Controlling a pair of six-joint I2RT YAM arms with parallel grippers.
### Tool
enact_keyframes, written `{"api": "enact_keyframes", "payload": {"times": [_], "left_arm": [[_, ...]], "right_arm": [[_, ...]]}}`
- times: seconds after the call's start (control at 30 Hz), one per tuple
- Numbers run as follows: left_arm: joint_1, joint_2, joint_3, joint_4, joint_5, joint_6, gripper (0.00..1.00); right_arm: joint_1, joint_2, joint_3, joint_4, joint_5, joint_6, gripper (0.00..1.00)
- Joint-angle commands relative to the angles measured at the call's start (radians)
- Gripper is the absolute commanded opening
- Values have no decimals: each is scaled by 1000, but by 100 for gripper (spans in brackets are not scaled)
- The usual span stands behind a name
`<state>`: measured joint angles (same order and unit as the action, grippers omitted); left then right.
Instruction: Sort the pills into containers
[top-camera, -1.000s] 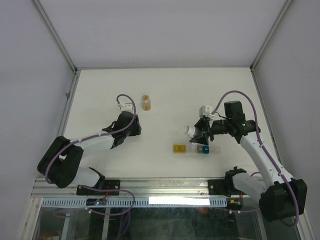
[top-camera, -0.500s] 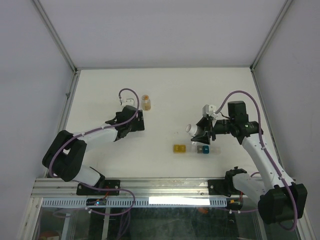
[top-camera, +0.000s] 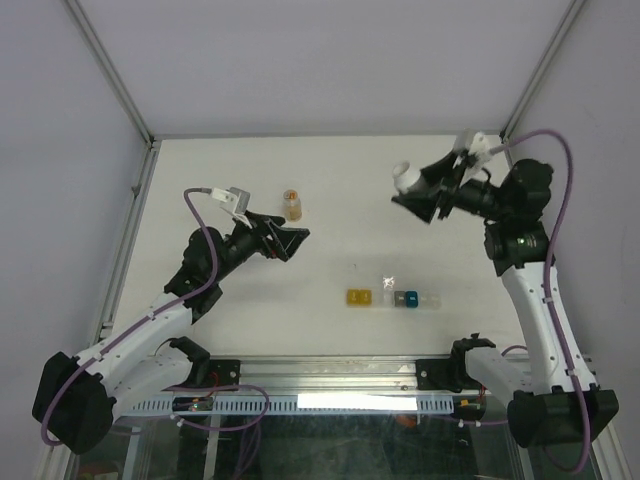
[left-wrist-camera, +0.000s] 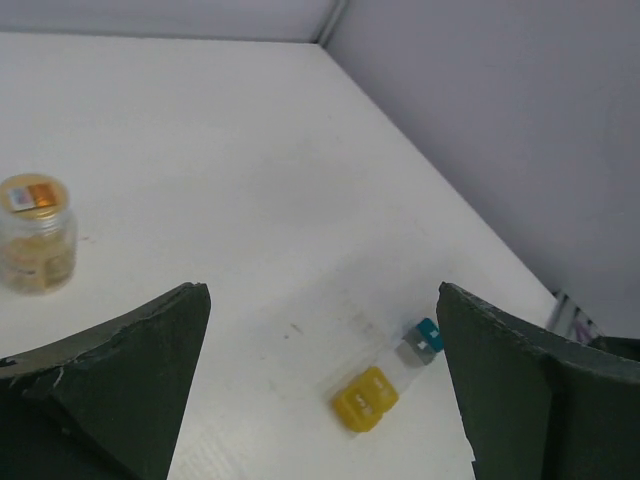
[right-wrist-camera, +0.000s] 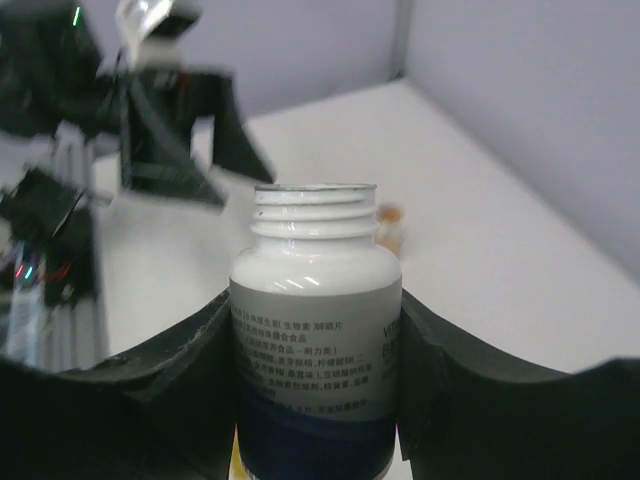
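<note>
The containers lie as a short strip near the table's front: a yellow box, a clear one, a blue-teal one. The left wrist view shows the yellow box and the blue-teal box far below. My left gripper hangs raised left of the strip, open and empty. My right gripper is high at the back right, shut on an uncapped white pill bottle, held upright in the right wrist view. No pills show.
A small round amber bottle stands at mid-left of the table, behind my left gripper; it also appears in the left wrist view. Grey walls close in the table on three sides.
My left gripper opened wide while its arm rose and turned toward the strip. My right arm lifted the white bottle from just above the strip up and back to the right.
</note>
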<state>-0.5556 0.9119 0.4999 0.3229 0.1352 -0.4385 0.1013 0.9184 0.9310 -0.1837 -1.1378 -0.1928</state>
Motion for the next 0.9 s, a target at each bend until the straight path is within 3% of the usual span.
{"api": "enact_keyframes", "payload": {"times": [0.0, 0.07, 0.1, 0.13, 0.17, 0.2, 0.27, 0.3, 0.33, 0.43, 0.47, 0.5, 0.53, 0.57, 0.6, 0.63, 0.7, 0.73, 0.8, 0.87], "left_arm": [[1, -16, 24, 181, 230, -64, 99], [0, -38, 33, 179, 262, -81, 99], [0, -56, 32, 176, 271, -84, 99], [0, -76, 26, 177, 276, -84, 99], [0, -96, 16, 186, 279, -85, 99], [0, -108, 4, 203, 281, -89, 99], [0, -117, -13, 248, 292, -108, 99], [0, -112, -11, 265, 312, -120, 99], [0, -105, -5, 269, 328, -130, 99], [0, -99, 7, 265, 373, -133, 99], [0, -101, 0, 272, 381, -126, 99], [-1, -97, -15, 293, 388, -122, 99], [0, -90, -30, 324, 395, -123, 99], [-2, -79, -41, 358, 405, -134, 99], [-5, -68, -50, 389, 414, -146, 99], [-11, -58, -58, 409, 423, -148, 99], [-21, -54, -77, 413, 409, -132, 99], [-23, -55, -86, 408, 392, -121, 99], [-22, -56, -111, 406, 363, -108, 99], [-22, -49, -141, 434, 352, -107, 99]], "right_arm": [[-58, 119, 242, 661, 196, 811, 0], [-39, 139, 181, 1158, 101, 1237, 0], [-26, 133, 126, 1441, 81, 1400, 0], [-25, 113, 109, 1611, 74, 1481, 0], [-31, 78, 110, 1619, 74, 1445, 0], [-49, 40, 123, 1506, 95, 1332, 0], [-94, 18, 221, 970, 211, 1047, 0], [-122, 53, 291, 808, 244, 998, 0], [-134, 82, 296, 864, 233, 1069, 0], [-95, 144, 156, 1766, 139, 1626, 0], [-99, 122, 148, 1750, 126, 1612, 0], [-137, 72, 153, 1489, 126, 1448, 0], [-161, 23, 181, 1085, 178, 1189, 0], [-162, 22, 233, 833, 177, 947, 0], [-161, 42, 247, 795, 97, 891, 0], [-158, 53, 197, 918, -1, 959, 0], [-141, 48, 38, 1331, -166, 1145, 0], [-140, 32, -27, 1423, -246, 1141, 0], [-143, -31, -111, 1280, -409, 904, 0], [-161, -112, -153, 796, -506, 488, 0]]}}
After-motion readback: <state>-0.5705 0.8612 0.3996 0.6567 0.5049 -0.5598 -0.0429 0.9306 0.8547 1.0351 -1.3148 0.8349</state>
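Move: Beneath the right hand, which still grips the open white bottle, the yellow container lies about 5 cm to its left, 3 cm back and 30 cm below. The teal container is some 10 cm to the right of the yellow one and level with it. The amber jar stands roughly 18 cm ahead of the right hand and 21 cm to its left, also on the table. From the empty left hand, the yellow container is around 17 cm right, 6 cm back and 21 cm down. Swinging the bottle upward, the right hand climbs some 23 cm away from the containers, jogging briefly forward and then back, while its left-pointing fingertips tip up about 30 degrees. It then sinks roughly 12 cm and half levels again, grip kept. The open left hand draws back 6–7 cm and 4 cm right, rising before dipping slightly and turning clockwise. ##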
